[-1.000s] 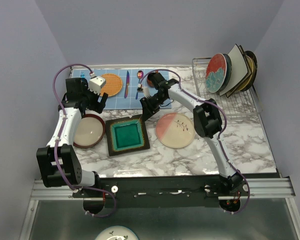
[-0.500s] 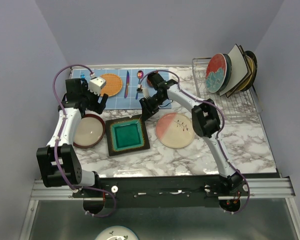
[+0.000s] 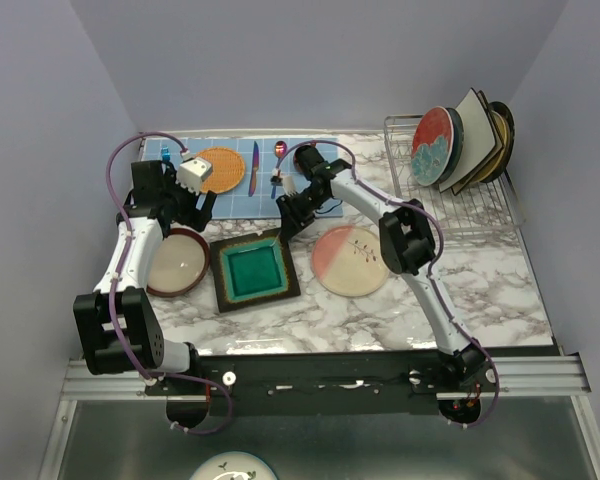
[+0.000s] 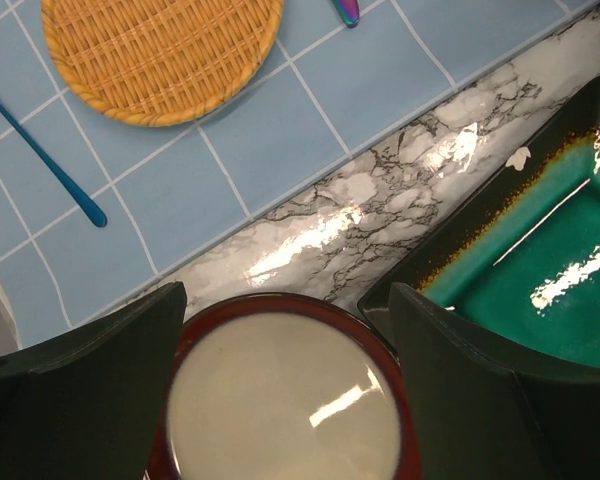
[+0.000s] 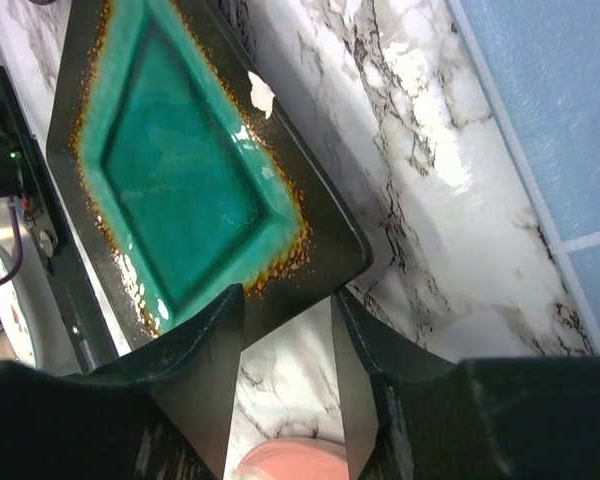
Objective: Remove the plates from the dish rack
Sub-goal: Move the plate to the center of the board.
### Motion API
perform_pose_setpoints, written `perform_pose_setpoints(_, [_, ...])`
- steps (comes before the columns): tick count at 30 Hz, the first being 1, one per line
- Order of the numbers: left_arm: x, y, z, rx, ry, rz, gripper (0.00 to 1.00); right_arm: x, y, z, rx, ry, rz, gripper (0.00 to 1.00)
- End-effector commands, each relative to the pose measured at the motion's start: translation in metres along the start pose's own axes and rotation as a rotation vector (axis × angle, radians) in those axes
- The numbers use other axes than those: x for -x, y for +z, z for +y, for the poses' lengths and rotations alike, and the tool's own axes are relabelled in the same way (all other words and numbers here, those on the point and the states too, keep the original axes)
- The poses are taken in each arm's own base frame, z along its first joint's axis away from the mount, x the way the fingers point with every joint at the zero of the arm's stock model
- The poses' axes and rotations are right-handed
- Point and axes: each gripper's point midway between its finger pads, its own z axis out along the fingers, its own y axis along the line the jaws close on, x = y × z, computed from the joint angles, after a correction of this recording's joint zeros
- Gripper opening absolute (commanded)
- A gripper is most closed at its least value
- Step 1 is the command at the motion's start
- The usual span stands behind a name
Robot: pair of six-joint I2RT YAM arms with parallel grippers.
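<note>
The dish rack (image 3: 462, 206) stands at the back right with several plates upright in it, a red and teal flowered round one (image 3: 435, 146) in front. Three plates lie flat on the table: red-rimmed cream (image 3: 177, 262), teal square (image 3: 254, 270) and pink (image 3: 350, 260). My left gripper (image 3: 194, 207) hangs open above the red-rimmed plate (image 4: 285, 400), touching nothing. My right gripper (image 3: 289, 214) is at the teal plate's (image 5: 180, 160) far right corner. Its jaws are partly apart, with the plate's rim between them (image 5: 287, 297). The pink plate's rim (image 5: 290, 462) shows below.
A blue tiled mat (image 3: 230, 190) lies at the back left. On it are an orange woven mat (image 3: 220, 168), a knife (image 3: 254, 168), a spoon (image 3: 280, 150) and a blue fork (image 4: 40, 150). Walls close in on both sides and behind.
My right gripper has drifted slightly left and back over the teal plate's corner, and its jaws have narrowed a little. The left arm has barely shifted.
</note>
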Motion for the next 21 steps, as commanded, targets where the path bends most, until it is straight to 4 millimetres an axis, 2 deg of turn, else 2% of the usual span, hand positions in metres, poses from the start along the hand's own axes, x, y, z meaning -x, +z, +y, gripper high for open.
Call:
perform_pose_setpoints(1, [-0.002,0.002,-0.003,-0.026,0.005,-0.011,0.91,0.000,0.017,0.008,0.039,0.010,0.013,0.42])
perform_pose_setpoints(2, [-0.003,0.002,-0.002,-0.025,0.006,-0.010,0.91,0.000,0.017,0.007,0.038,0.013,0.015,0.38])
perform_pose_setpoints(7, [-0.003,0.002,-0.003,-0.029,0.006,-0.013,0.91,0.000,0.022,0.008,0.041,0.026,0.016,0.32])
perform_pose_setpoints(10, [-0.005,0.002,-0.005,-0.034,0.004,-0.012,0.91,-0.003,0.026,0.008,0.042,0.036,0.021,0.26])
perform_pose_setpoints(14, [-0.007,0.002,-0.006,-0.036,0.001,-0.008,0.91,-0.009,0.027,0.008,0.035,0.057,0.030,0.02])
perform_pose_setpoints(15, [-0.007,0.001,-0.007,-0.036,0.002,-0.012,0.91,-0.008,0.026,0.007,0.027,0.054,0.022,0.01])
perform_pose_setpoints(16, [-0.006,0.001,-0.007,-0.036,0.003,-0.014,0.91,-0.017,0.029,0.005,0.022,0.072,0.037,0.01])
perform_pose_setpoints(17, [-0.006,0.001,-0.007,-0.037,0.004,-0.014,0.91,-0.012,0.021,0.008,0.003,0.057,0.018,0.01])
perform_pose_setpoints(21, [-0.007,0.000,-0.010,-0.044,0.000,-0.022,0.91,-0.009,0.016,0.008,-0.026,0.062,-0.010,0.01])
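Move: The green square plate lies with its far right corner right at the right hand's fingers; its middle is some 8 cm back, 7 cm to the left and a couple of centimetres below. The pink-and-cream plate is about 16 cm to the right and 6 cm back, the red-rimmed plate roughly 25 cm left and 6 cm back, the spoon some 15 cm ahead and 1 cm left. From the left hand, the green plate's middle is around 9 cm back, 11 cm right and 13 cm down. Back towards the robot by about 2 cm, after first easing about 1 cm left and slightly down, goes the right hand, bearing on the rim at the green plate's far right corner. Its half-open fingers close completely at that corner, while the wrist tilts some 5–10 degrees so the fingertips swing back. ##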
